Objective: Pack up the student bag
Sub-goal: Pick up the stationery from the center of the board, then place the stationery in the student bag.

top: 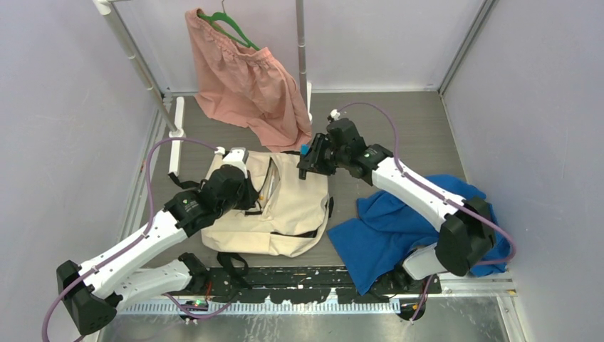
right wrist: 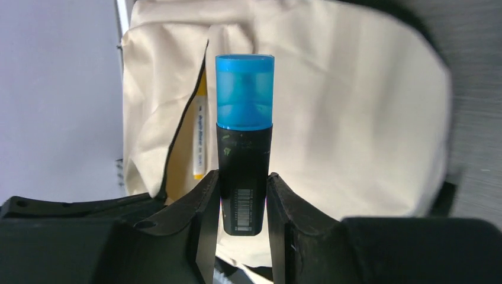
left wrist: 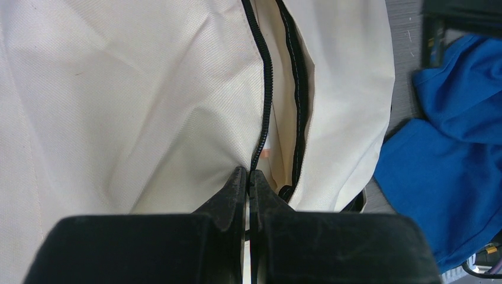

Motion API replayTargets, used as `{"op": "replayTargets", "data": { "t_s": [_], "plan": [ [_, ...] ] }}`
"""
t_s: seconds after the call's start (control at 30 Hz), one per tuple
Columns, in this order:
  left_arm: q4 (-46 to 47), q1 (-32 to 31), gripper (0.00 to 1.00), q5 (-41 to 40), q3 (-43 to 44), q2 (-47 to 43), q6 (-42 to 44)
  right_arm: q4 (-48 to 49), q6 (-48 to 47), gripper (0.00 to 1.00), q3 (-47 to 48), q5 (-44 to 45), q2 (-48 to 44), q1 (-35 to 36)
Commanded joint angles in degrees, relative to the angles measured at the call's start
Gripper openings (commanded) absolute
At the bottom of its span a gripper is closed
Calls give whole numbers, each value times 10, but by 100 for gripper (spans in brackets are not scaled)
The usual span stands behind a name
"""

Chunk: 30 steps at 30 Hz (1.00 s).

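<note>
The cream student bag (top: pixel 292 206) lies flat on the table between my arms, its black main zipper (left wrist: pixel 264 77) open. My left gripper (top: pixel 254 197) is shut on the zipper edge of the opening (left wrist: pixel 248 174), pinching the fabric and holding the mouth apart. My right gripper (top: pixel 306 164) hovers over the bag's far right corner, shut on a black highlighter with a blue cap (right wrist: pixel 244 148). The cap points away from the bag (right wrist: pixel 355 106), to the back. A white and yellow marker (right wrist: pixel 200 136) lies inside the opening.
A pink garment (top: pixel 246 82) on a green hanger hangs from the rack at the back, above the bag's far edge. A blue cloth (top: pixel 399 228) lies crumpled under my right arm. Rack poles (top: pixel 135 60) stand back left; walls close three sides.
</note>
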Motion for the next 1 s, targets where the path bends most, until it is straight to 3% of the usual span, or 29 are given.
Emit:
{"op": "replayTargets", "data": {
  "t_s": [0.0, 0.37, 0.97],
  "plan": [
    [50, 4, 0, 0, 6, -13, -6, 121, 115, 1, -9, -83, 25, 24],
    [52, 4, 0, 5, 2, -20, -17, 100, 84, 1, 82, -129, 141, 81],
    [61, 4, 0, 8, -2, -9, -14, 98, 84, 1, 123, -120, 157, 105]
  ]
}}
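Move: The bag's open pocket, where I'm taking the blue-capped marker held in my right hand, lies about 13 cm to its left, 6 cm back and 10 cm below. The white pen already inside is some 12 cm left, 6 cm back and 11 cm down; the pinched lip is about 17 cm left, 12 cm back and 10 cm down. From my left hand, the pocket's middle is around 5 cm ahead, 4 cm right and 2 cm below. I swing my right hand left about 12 cm towards the pocket, drawing it back and lowering it some 4 cm each way, quickly at first, then easing almost to a stop. As I go, the fingers tip farther down and turn counter-clockwise, roughly 15 degrees each, keeping their grip on the marker. My left hand stays in place, still pinching the pocket's zipped lip. ##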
